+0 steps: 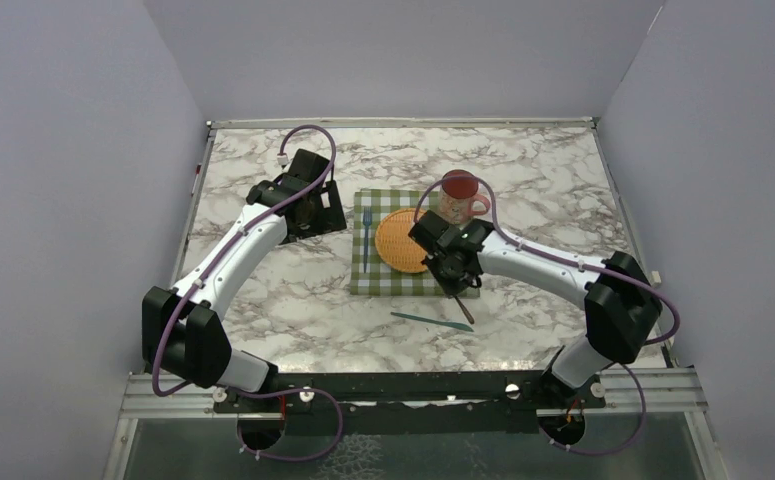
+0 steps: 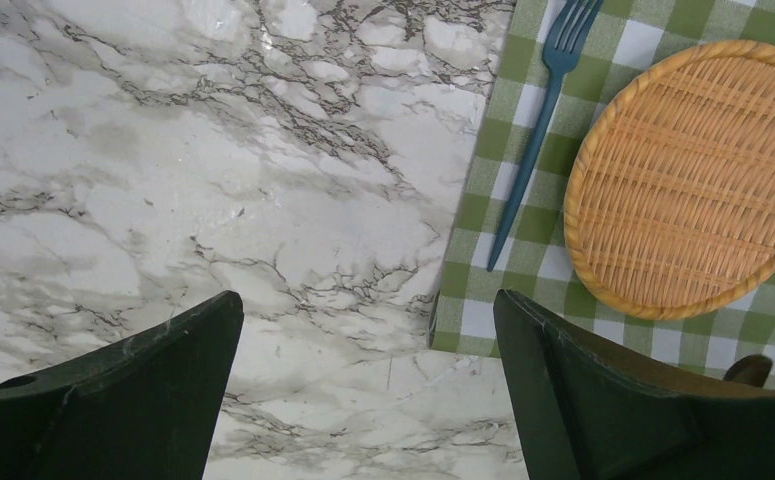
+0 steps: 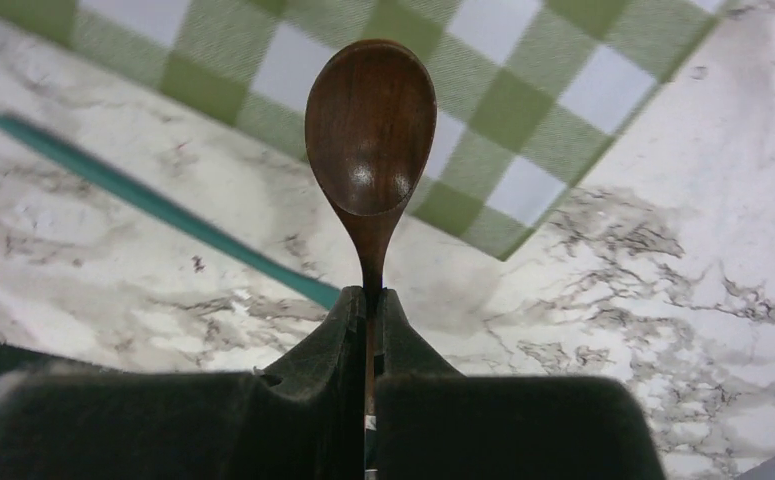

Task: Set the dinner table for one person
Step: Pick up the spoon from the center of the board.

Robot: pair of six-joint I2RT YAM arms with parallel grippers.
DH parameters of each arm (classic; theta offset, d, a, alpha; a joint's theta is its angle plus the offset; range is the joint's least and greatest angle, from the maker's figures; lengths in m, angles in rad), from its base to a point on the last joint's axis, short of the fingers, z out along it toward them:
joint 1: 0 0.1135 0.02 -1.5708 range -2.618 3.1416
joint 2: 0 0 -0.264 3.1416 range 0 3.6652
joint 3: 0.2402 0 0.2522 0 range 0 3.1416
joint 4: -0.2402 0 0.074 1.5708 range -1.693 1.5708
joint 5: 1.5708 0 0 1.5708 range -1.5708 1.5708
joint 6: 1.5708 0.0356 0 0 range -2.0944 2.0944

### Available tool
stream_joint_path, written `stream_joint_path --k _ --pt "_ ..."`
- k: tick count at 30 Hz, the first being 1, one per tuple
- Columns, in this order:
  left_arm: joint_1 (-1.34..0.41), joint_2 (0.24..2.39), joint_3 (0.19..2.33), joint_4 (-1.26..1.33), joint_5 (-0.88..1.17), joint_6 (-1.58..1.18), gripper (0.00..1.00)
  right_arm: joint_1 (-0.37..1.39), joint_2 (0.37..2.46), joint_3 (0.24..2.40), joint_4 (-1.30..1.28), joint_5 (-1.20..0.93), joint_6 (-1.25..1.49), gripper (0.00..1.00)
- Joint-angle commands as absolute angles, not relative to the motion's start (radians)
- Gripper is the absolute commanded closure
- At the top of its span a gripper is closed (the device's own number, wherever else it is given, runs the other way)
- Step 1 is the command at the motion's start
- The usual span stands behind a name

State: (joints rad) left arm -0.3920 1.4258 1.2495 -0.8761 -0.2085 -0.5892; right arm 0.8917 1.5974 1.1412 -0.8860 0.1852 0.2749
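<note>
On the marble dinner table lies a green-and-white checked cloth. It carries a round wicker plate, a blue fork left of the plate, and a red-pink mug at its far right corner. My right gripper is shut on the handle of a dark wooden spoon, whose bowl hangs over the cloth's near right corner. A teal knife lies on the marble just in front of the cloth. Left of the cloth, my left gripper hovers open over bare marble.
A metal frame edges the tabletop, with lilac walls on three sides. The arm bases sit on the rail at the near edge. In the left wrist view the fork and plate lie to the right of the jaws.
</note>
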Motion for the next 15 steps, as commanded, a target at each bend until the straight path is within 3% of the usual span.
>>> stream_joint_path --k 1,15 --pt "-0.385 1.430 1.285 -0.862 -0.189 -0.569 0.01 0.806 1.605 1.198 -0.897 0.229 0.299 0.99" --pt "-0.385 1.421 1.286 -0.865 -0.192 -0.561 0.01 0.613 1.783 1.315 -0.829 0.154 0.284 0.99"
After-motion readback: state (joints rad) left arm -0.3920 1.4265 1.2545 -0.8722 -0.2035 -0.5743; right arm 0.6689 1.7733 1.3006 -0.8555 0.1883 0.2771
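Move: The right hand, holding the spoon some 5 cm above the table, is bound for the placemat strip right of the wicker plate, about 14 cm ahead and 2 cm right. The plate is centred some 14 cm ahead, 8 cm left; the mug 21 cm ahead, 1 cm right; the knife 6 cm back, 4 cm left. From the idle left hand that strip is 30 cm right, 3 cm ahead, 14 cm below. Keeping its grip, the right hand carries the spoon forward about 8 cm alongside the plate, turning some 15 degrees clockwise. ##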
